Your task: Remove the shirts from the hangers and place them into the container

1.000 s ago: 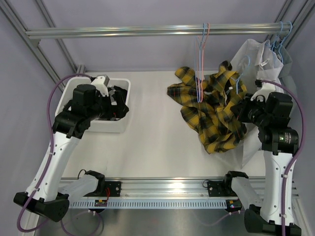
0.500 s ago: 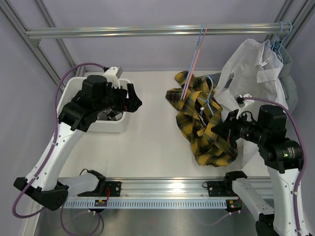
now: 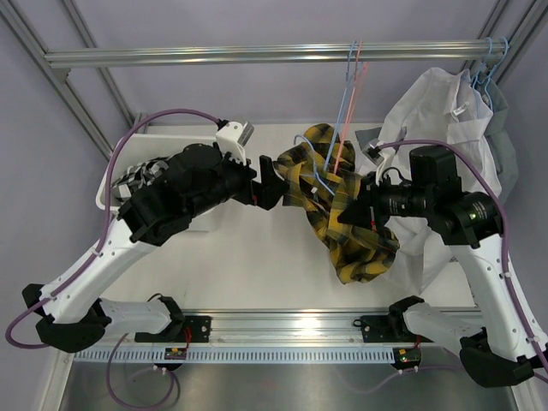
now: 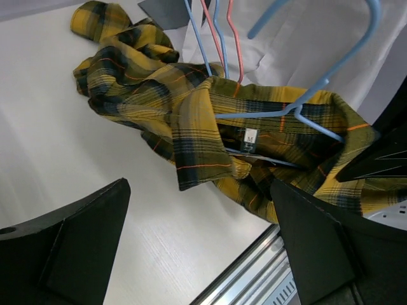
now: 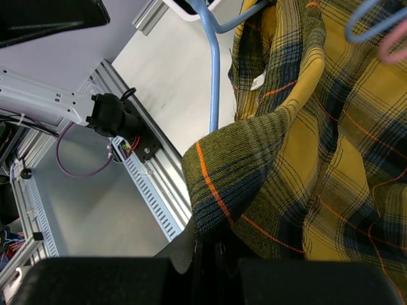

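The yellow-and-black plaid shirt (image 3: 347, 224) hangs bunched above the table's middle, a light blue hanger (image 3: 319, 176) still tangled in its collar. My right gripper (image 3: 353, 214) is shut on a fold of this shirt (image 5: 267, 159), pinched at the jaws (image 5: 213, 244). My left gripper (image 3: 271, 183) stands open just left of the shirt (image 4: 191, 121), nothing between its fingers (image 4: 70, 241). In the left wrist view the hanger (image 4: 305, 108) lies across the collar. The white container (image 3: 114, 185) sits at the left, mostly hidden by my left arm, with checked cloth (image 3: 139, 171) inside.
A pink hanger (image 3: 353, 94) and a light blue one hang empty from the metal rail (image 3: 257, 56). The white shirt (image 3: 437, 111) hangs at the right on a hanger. An aluminium rail (image 3: 291, 330) runs along the near table edge.
My left arm has swung from the container rightwards to the plaid shirt. My right gripper has carried the shirt to the left.
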Controlling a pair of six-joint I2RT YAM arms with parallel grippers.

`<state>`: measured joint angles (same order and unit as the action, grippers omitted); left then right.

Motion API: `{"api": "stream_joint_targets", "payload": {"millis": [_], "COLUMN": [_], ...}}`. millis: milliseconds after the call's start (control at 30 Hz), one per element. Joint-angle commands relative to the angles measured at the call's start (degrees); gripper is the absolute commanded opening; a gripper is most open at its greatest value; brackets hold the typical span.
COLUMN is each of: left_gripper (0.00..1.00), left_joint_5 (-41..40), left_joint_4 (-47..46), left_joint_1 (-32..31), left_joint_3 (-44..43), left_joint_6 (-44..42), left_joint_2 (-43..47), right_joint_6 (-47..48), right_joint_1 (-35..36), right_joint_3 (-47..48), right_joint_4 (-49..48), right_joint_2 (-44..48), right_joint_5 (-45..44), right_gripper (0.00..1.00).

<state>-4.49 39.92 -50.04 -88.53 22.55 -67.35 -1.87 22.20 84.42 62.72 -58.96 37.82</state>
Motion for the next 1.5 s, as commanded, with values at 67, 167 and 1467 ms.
{"api": "stream_joint_targets", "payload": {"millis": [67, 167, 1467], "left_gripper": [0.99, 0.99, 0.00], "left_joint_5": [-8.2, -10.1, -40.8], "left_joint_4": [-7.6, -10.6, -14.8], "left_joint_1": [-4.8, -7.0, -12.1], "left_joint_3": [-2.6, -2.3, -4.3], "left_joint_6": [1.0, 1.1, 6.3], "left_joint_2": [-0.4, -1.0, -18.9], "right_joint_6": [10.7, 10.3, -7.5], "right_joint_1": [2.3, 5.0, 7.5], "right_joint_3": [5.7, 5.7, -8.9], "right_joint_4": [-1.3, -3.5, -13.8], "right_joint_2": [-2.3, -3.3, 10.0], "right_joint_5": [7.8, 7.4, -25.9], "right_gripper": [0.00, 0.00, 0.88]}}
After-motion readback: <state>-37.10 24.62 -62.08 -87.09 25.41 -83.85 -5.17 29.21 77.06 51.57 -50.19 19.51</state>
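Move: The neck of the blue hanger inside the yellow plaid shirt is about 10 cm right of the open left gripper, 1 cm ahead and 1 cm higher. The shirt's collar label hangs some 4 cm below that neck and 2 cm nearer the base; the empty hangers are roughly 12 cm ahead and 16 cm right of the left gripper, 3 cm higher. From the right gripper, already pinching the shirt's shoulder, the neck is about 9 cm left, 6 cm ahead and 6 cm up. Bring the left gripper about 6 cm right and a little up while the right gripper, still pinching the shoulder, carries the shirt 4 cm left to meet it. Shut the left fingers on the hanger's neck just under the hook, then take it down some 8 cm and forward, turning counter-clockwise; meanwhile open the right fingers, let go of the shoulder and back off rightward, swinging clockwise. ##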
